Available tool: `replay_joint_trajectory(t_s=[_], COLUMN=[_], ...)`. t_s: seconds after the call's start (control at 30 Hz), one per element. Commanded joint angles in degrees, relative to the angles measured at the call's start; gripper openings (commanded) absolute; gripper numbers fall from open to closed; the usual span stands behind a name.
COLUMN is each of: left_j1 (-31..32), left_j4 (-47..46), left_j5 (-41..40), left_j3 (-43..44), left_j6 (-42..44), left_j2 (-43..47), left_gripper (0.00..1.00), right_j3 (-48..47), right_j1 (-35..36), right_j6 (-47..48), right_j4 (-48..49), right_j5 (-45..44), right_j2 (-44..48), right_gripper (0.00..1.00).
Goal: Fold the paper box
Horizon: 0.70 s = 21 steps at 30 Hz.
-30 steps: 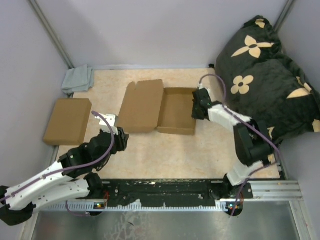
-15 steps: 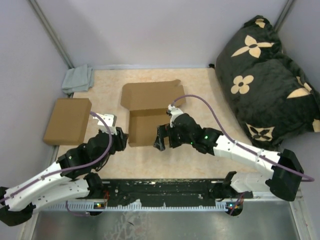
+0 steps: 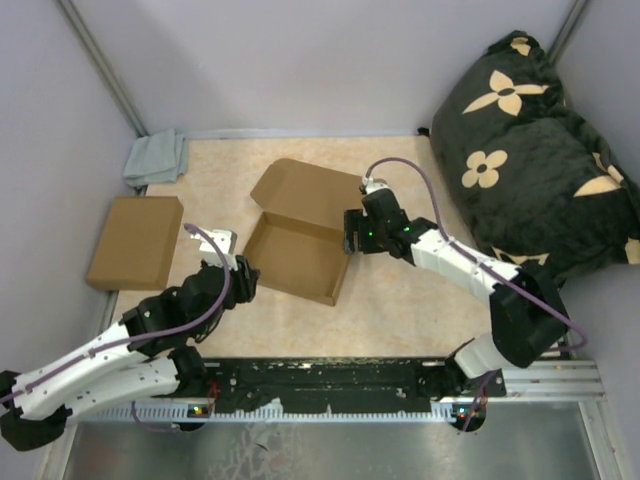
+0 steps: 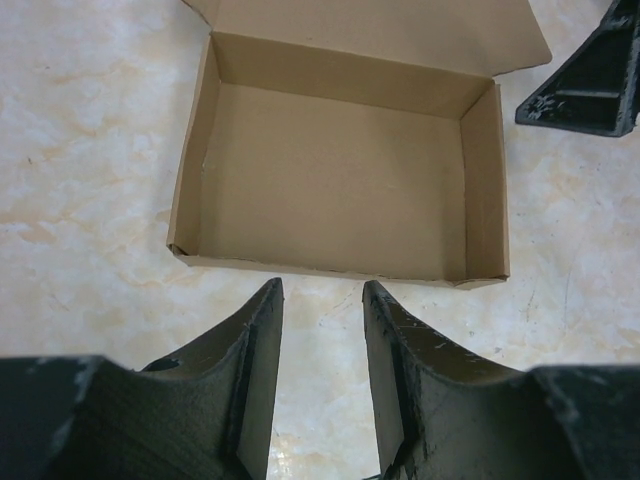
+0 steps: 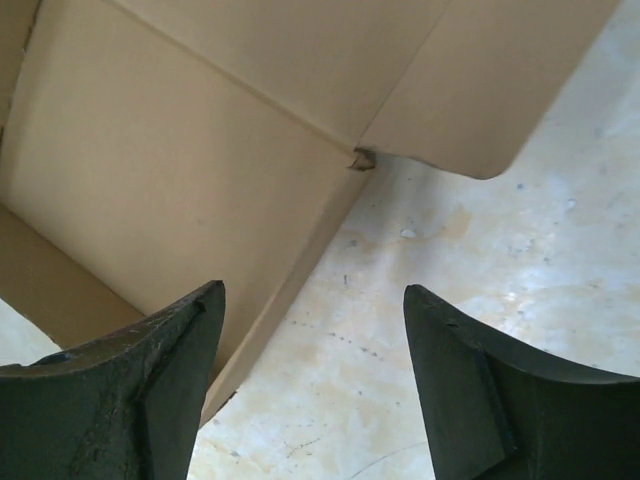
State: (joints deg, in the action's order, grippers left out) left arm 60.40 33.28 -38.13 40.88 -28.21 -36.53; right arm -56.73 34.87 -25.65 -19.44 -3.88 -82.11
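Note:
The paper box lies on the table as a shallow brown tray with four walls up, and its lid is open towards the back. In the left wrist view the paper box sits just beyond my left gripper, which is open with only table between its fingers. My right gripper is open at the tray's right wall. One finger hangs over the paper box and the other over bare table; it grips nothing. From above, the right gripper sits at the box's right side and the left gripper at its near-left corner.
A plain closed brown box lies at the left edge. A grey cloth is bunched in the back left corner. A big black cushion with tan flowers fills the right side. Grey walls close in the table.
The right gripper was shut on the box's edge, swung the box round to the left and nearer, then let go and opened. The left arm has barely moved.

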Motion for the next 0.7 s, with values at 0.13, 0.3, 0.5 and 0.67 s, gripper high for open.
replay_joint_trajectory(t_s=[0.13, 0.3, 0.5, 0.67], left_j1=[0.3, 0.2, -5.6, -21.0], left_j4=[-3.8, -4.1, -4.9, -10.6], left_j5=[0.2, -1.8, 4.2, 20.5], left_j3=[-1.2, 0.9, 10.0, 14.1], left_j6=[-1.0, -2.8, -2.7, 0.3], left_j2=[-2.6, -6.0, -15.5, -24.6], left_gripper=[0.45, 0.59, 0.75, 0.73], right_j3=[-0.4, -1.8, 1.2, 4.6], right_j1=[5.0, 7.3, 7.2, 7.2], right_j6=[-2.8, -2.0, -1.0, 2.7], right_j4=[3.6, 2.6, 2.6, 2.6], right_j5=[2.2, 1.3, -4.4, -8.6], right_j2=[-5.2, -10.8, -10.7, -6.8], right_gripper=[0.72, 0.66, 0.42, 0.27])
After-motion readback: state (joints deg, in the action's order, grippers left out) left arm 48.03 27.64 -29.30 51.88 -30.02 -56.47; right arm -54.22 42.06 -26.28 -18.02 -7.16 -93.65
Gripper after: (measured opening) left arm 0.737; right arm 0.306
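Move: Some 4 cm back and 3 cm to the left of the right hand, about 9 cm lower, is the middle of the box's right side wall. The tray's middle lies roughly 12 cm left and 1 cm back of that hand, and the opened lid's middle 12 cm ahead and 10 cm left. From the left hand the tray's middle is about 11 cm ahead, 5 cm right and 18 cm below; the lid lies 24 cm ahead, 7 cm right. Sinking about 8 cm, the right hand slides back and left onto the box's right wall, then eases some 2 cm back to the right as its half-closing fingers take the wall between their tips, one inside the tray and one outside. The left hand dips slightly and drifts right, then sweeps about 6 cm forward over the tray, opening wider. ##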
